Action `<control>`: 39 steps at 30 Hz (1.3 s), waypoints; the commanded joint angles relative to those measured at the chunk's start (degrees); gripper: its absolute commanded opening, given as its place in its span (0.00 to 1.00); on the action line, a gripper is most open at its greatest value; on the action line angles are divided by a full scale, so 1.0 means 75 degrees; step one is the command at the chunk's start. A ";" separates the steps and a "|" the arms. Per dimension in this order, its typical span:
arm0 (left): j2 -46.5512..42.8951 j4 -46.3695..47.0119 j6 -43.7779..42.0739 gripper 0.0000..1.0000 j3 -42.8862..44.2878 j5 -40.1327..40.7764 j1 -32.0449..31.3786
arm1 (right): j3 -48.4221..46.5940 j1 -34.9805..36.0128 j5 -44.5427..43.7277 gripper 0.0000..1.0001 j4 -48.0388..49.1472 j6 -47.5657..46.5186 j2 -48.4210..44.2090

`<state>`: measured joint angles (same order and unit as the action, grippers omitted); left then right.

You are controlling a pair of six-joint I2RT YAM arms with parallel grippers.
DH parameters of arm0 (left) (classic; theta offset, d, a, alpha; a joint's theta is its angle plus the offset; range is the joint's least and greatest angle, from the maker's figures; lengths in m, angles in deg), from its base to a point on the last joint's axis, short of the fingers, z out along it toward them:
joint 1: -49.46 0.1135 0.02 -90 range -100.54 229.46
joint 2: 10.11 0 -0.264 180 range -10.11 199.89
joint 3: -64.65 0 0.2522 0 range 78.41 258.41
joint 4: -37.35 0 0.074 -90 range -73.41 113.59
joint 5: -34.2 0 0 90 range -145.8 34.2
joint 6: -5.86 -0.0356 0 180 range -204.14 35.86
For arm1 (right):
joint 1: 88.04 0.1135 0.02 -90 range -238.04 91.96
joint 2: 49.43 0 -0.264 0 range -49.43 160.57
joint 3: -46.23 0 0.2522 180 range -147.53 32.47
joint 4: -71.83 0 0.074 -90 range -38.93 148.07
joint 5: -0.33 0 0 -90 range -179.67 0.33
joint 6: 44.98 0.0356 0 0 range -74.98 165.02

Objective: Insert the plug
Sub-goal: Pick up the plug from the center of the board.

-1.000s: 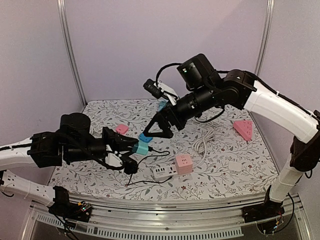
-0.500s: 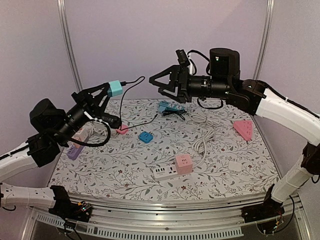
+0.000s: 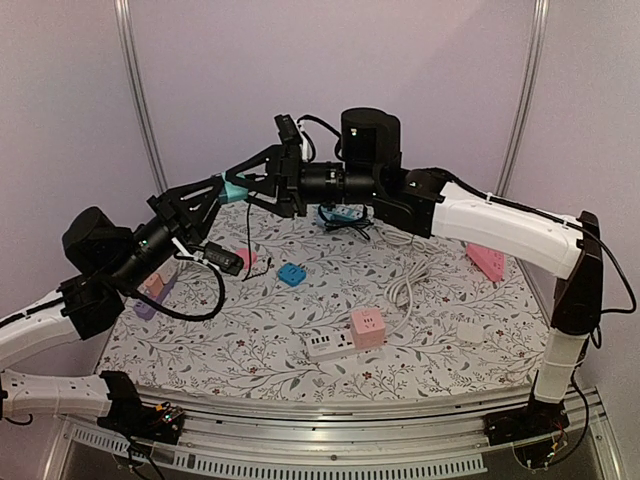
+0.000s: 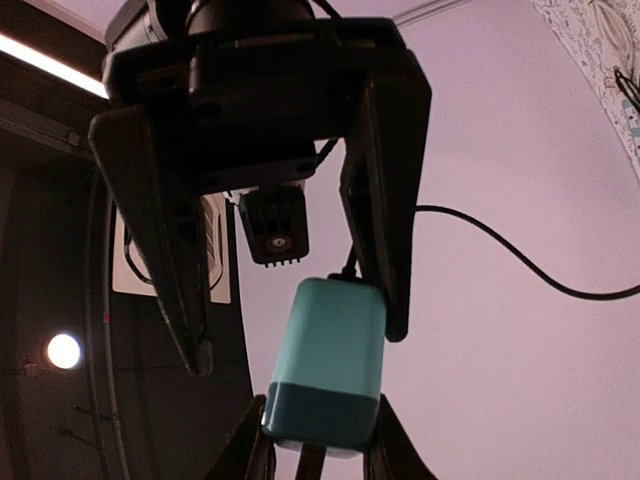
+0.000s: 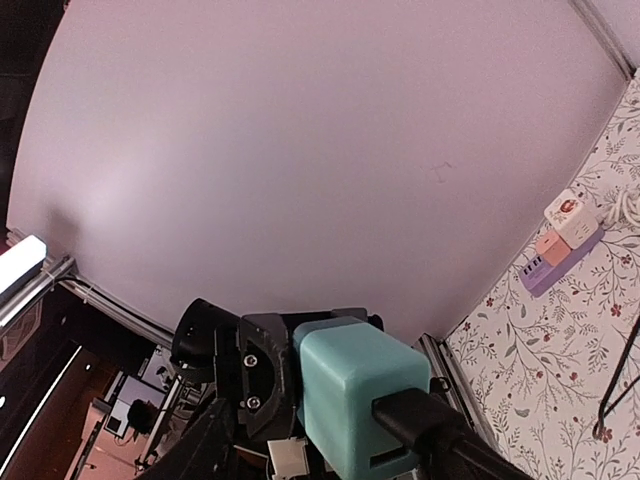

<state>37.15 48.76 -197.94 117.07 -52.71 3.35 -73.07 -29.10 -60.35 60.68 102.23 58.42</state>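
Observation:
The teal plug (image 3: 233, 191), a block with a black cord running from it, hangs high above the table's back left. My left gripper (image 3: 222, 192) is shut on its darker base (image 4: 325, 405). My right gripper (image 3: 247, 181) faces it from the right and straddles the block's cord end. Its fingers (image 4: 385, 200) are open: one rests against the block's side, the other stands clear of it. In the right wrist view the teal plug (image 5: 365, 400) fills the space between my jaws, with the black cord connector (image 5: 420, 425) pointing at the camera.
On the floral table lie a white power strip (image 3: 328, 345) with a pink cube (image 3: 368, 326), a blue adapter (image 3: 291, 274), a pink triangular socket (image 3: 487, 258), a coiled white cable (image 3: 405, 285), a purple strip (image 3: 150, 292) and a teal socket (image 3: 345, 213).
Both arms have risen from the table. The left one lifted the teal plug up and back. The right gripper swung left onto the plug and its jaws have narrowed.

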 commanded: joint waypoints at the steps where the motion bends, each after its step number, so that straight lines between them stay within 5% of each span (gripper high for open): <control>1: -0.0056 0.0221 -0.0284 0.00 -0.0184 -0.0203 0.0089 | -0.0279 -0.0043 0.0173 0.55 0.0567 0.0201 0.0303; 5: -0.0079 0.0295 -0.0249 0.00 -0.0207 -0.0267 0.0089 | -0.0287 -0.0124 0.0341 0.51 0.0899 0.0498 0.0565; 11: -0.0079 0.0238 -0.0163 0.00 -0.0261 -0.0201 0.0089 | -0.0480 -0.0191 0.0749 0.26 0.1344 0.0807 0.0819; 14: -0.0073 0.0197 -0.0123 0.00 -0.0256 -0.0170 0.0089 | -0.0496 -0.0194 0.1014 0.00 0.1461 0.0860 0.0879; 19: -0.0146 -0.0151 0.0004 0.01 -0.0265 -0.0024 0.0089 | -0.0436 -0.0198 0.1620 0.00 0.1483 0.0510 0.0739; 20: -0.0201 -0.0534 0.0111 0.26 -0.0226 0.0074 0.0089 | -0.0436 -0.0203 0.1818 0.00 0.1454 0.0392 0.0717; 22: -0.0373 -0.1897 0.0585 0.92 0.0015 0.0465 0.0083 | -0.0436 -0.0286 0.2215 0.00 0.1115 -0.0075 0.0693; 24: -0.0682 -0.4809 0.1510 0.99 0.0569 0.0753 0.0089 | -0.0515 -0.0421 0.2476 0.00 0.0112 -0.0811 0.0690; 28: -0.0899 -0.8305 0.4501 0.99 0.1430 0.0737 0.0095 | -0.1350 -0.0542 0.1228 0.00 -0.4495 -0.5135 0.0727; 31: -0.0991 -0.9402 0.6306 1.00 0.1381 0.0618 0.0126 | -0.1456 -0.0541 0.0054 0.00 -0.5930 -0.8149 0.0809; 39: -0.1401 -0.9577 0.8704 1.00 0.0473 0.0030 0.0603 | 0.0047 -0.0430 -0.0973 0.00 -0.6263 -1.2665 0.0711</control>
<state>28.04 -18.35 -145.51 124.04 -50.39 5.76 -76.43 -32.90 -61.16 20.55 31.37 63.54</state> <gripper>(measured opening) 0.995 0.256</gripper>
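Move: My left hand already holds the teal plug in the air, its body just past my fingertips, about 2 cm ahead and 2 cm to the right of that hand point. From my right hand point, which faces left with its fingers part open at the cord end, the plug sits some 3 cm left and 1 cm ahead. About 40 cm below the right hand, the blue adapter lies 25 cm ahead and 3 cm right, the white strip 12 cm right and level, and the pink cube 19 cm right and 3 cm ahead. I ease my right hand a centimetre or so forward and left, and close its fingers on the plug's cord end while my left hand holds nearly still. Then my left hand opens wide and backs off down about 17 cm, left and slightly back, tipping down some 70 degrees. My right hand keeps its grip, sinking about as far and drifting right as its fingers tilt downward and roll. ##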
